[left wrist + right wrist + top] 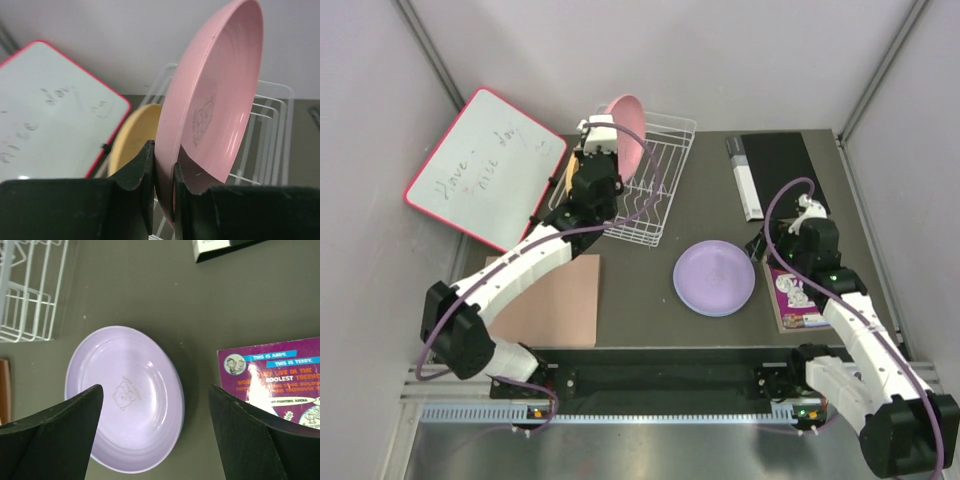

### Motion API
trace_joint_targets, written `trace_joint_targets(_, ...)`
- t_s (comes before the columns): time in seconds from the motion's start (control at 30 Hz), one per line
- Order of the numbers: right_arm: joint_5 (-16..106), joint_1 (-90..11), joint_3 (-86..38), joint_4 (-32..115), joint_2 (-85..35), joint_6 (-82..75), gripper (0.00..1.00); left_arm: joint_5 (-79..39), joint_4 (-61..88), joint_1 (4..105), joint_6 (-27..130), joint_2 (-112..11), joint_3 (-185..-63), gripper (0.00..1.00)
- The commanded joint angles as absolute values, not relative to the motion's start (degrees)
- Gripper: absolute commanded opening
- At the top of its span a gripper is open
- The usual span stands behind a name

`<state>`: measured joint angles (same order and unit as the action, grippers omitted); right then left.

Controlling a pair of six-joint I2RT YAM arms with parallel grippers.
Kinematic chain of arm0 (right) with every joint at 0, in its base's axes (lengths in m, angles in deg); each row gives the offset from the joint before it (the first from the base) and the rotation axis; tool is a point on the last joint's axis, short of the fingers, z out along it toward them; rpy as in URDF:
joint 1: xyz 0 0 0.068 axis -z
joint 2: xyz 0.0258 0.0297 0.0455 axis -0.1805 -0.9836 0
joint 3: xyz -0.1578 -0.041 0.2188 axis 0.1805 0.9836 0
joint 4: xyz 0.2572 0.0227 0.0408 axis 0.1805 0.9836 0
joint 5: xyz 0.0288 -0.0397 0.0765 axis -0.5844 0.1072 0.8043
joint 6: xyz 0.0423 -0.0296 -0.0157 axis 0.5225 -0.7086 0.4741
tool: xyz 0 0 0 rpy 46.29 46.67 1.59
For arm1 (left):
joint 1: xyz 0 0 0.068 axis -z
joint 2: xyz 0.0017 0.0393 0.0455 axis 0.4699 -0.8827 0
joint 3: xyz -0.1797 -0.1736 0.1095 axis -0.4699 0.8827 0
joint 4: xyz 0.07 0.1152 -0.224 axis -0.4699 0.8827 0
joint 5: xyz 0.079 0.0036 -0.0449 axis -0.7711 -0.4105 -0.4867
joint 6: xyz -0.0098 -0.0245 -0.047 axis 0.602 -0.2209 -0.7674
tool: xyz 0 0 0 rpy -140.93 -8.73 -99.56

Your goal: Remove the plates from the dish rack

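Observation:
My left gripper (164, 155) is shut on the lower rim of the pink plate (215, 100), which stands on edge. It is lifted above the left part of the white wire dish rack (655, 195). An orange-yellow plate (132, 142) stands in the rack behind it, partly hidden by my fingers. The purple plate (714, 278) lies flat on the table right of the rack, and a thin light blue edge shows under its right side in the right wrist view. My right gripper (156, 390) hovers open just right of the purple plate (125, 395), holding nothing.
A red-framed whiteboard (485, 165) leans at the back left. A brown mat (555, 300) lies at the front left. A purple book (798, 295) lies under my right arm. A black and white box (745, 180) and a black pad (782, 160) sit at the back right.

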<state>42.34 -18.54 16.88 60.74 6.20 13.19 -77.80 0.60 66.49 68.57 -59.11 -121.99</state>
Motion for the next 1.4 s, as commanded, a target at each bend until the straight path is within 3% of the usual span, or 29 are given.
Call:
trace_joint_targets(0.0, 49.35, -19.19, 14.25, 55.95, 9.46, 13.17, 0.86, -56.69, 17.86, 66.70, 50.53, -55.57, -122.11, 0.00)
trace_joint_targets(0.17, 56.56, -19.27, 14.60, 47.33, 10.79, 17.21, 0.87, -41.05, 18.42, 66.70, 42.43, -54.34, -118.60, 0.00)
trace_joint_targets(0.67, 62.82, -20.33, 16.01, 33.79, 2.35, 21.61, 0.85, -19.94, 9.89, 67.05, 31.00, -51.70, -112.09, 0.00)
trace_joint_targets(0.8, 61.85, -21.03, 16.62, 32.03, 0.68, 21.61, 0.78, -17.13, 9.10, 67.66, 30.38, -51.17, -111.82, 0.00)
trace_joint_targets(0.9, 62.11, -21.21, 17.50, 29.83, 0.68, 21.96, 0.58, -14.84, 9.19, 67.93, 30.38, -50.99, -111.39, 0.00)
trace_joint_targets(0.93, 62.20, -21.21, 17.68, 29.48, 0.68, 21.79, 0.44, -13.70, 9.01, 67.93, 30.38, -51.08, -111.21, 0.00)
trace_joint_targets(1.0, 64.21, -21.12, 18.47, 28.34, 0.68, 21.44, 0.31, -12.29, 8.57, 67.93, 30.73, -51.25, -110.77, 0.00)
trace_joint_targets(1.07, 65.53, -21.30, 19.26, 26.31, 0.68, 21.70, 0.06, -9.30, 7.34, 67.93, 30.47, -52.13, -110.42, 0.00)
trace_joint_targets(1.1, 65.45, -21.21, 19.43, 26.57, 0.68, 21.87, 0.00, -8.86, 7.34, 67.93, 30.38, -52.48, -110.50, 0.00)
trace_joint_targets(1.17, 63.10, -21.21, 20.13, 28.76, 1.72, 22.14, 0.00, -9.73, 8.91, 67.93, 30.47, -53.36, -111.11, 0.15)
trace_joint_targets(1.2, 61.51, -21.21, 20.14, 30.51, 2.52, 22.14, 0.00, -11.04, 9.70, 67.93, 31.51, -53.37, -111.21, 0.34)
trace_joint_targets(1.27, 58.44, -21.12, 20.58, 35.61, 5.23, 21.62, 0.00, -15.85, 12.07, 67.93, 33.18, -52.75, -111.47, 0.50)
trace_joint_targets(1.3, 55.03, -21.12, 20.58, 37.72, 6.21, 21.26, 0.00, -18.24, 13.13, 67.93, 35.28, -52.40, -111.47, 0.63)
trace_joint_targets(1.37, 49.23, -21.03, 20.23, 45.33, 8.66, 20.56, 0.00, -26.38, 14.89, 67.93, 37.14, -50.91, -111.65, 0.75)
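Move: The left gripper holds the pink plate, whose middle is about 5 cm ahead, 3 cm to its right and 5 cm above. The open right gripper is about 35 cm right of the left one, 14 cm back and 20 cm lower. From the right gripper, the pink plate is some 19 cm ahead, 31 cm left and 25 cm up; the stacked lavender plate lies 8 cm left, 2 cm back and 13 cm down. Bring the left gripper with the pink plate about 16 cm right, 12 cm back and 11 cm down, swinging clockwise until the plate's free rim faces the right gripper. Move the right gripper left and up to meet it, shut it on that rim, then open the left fingers to let go. ##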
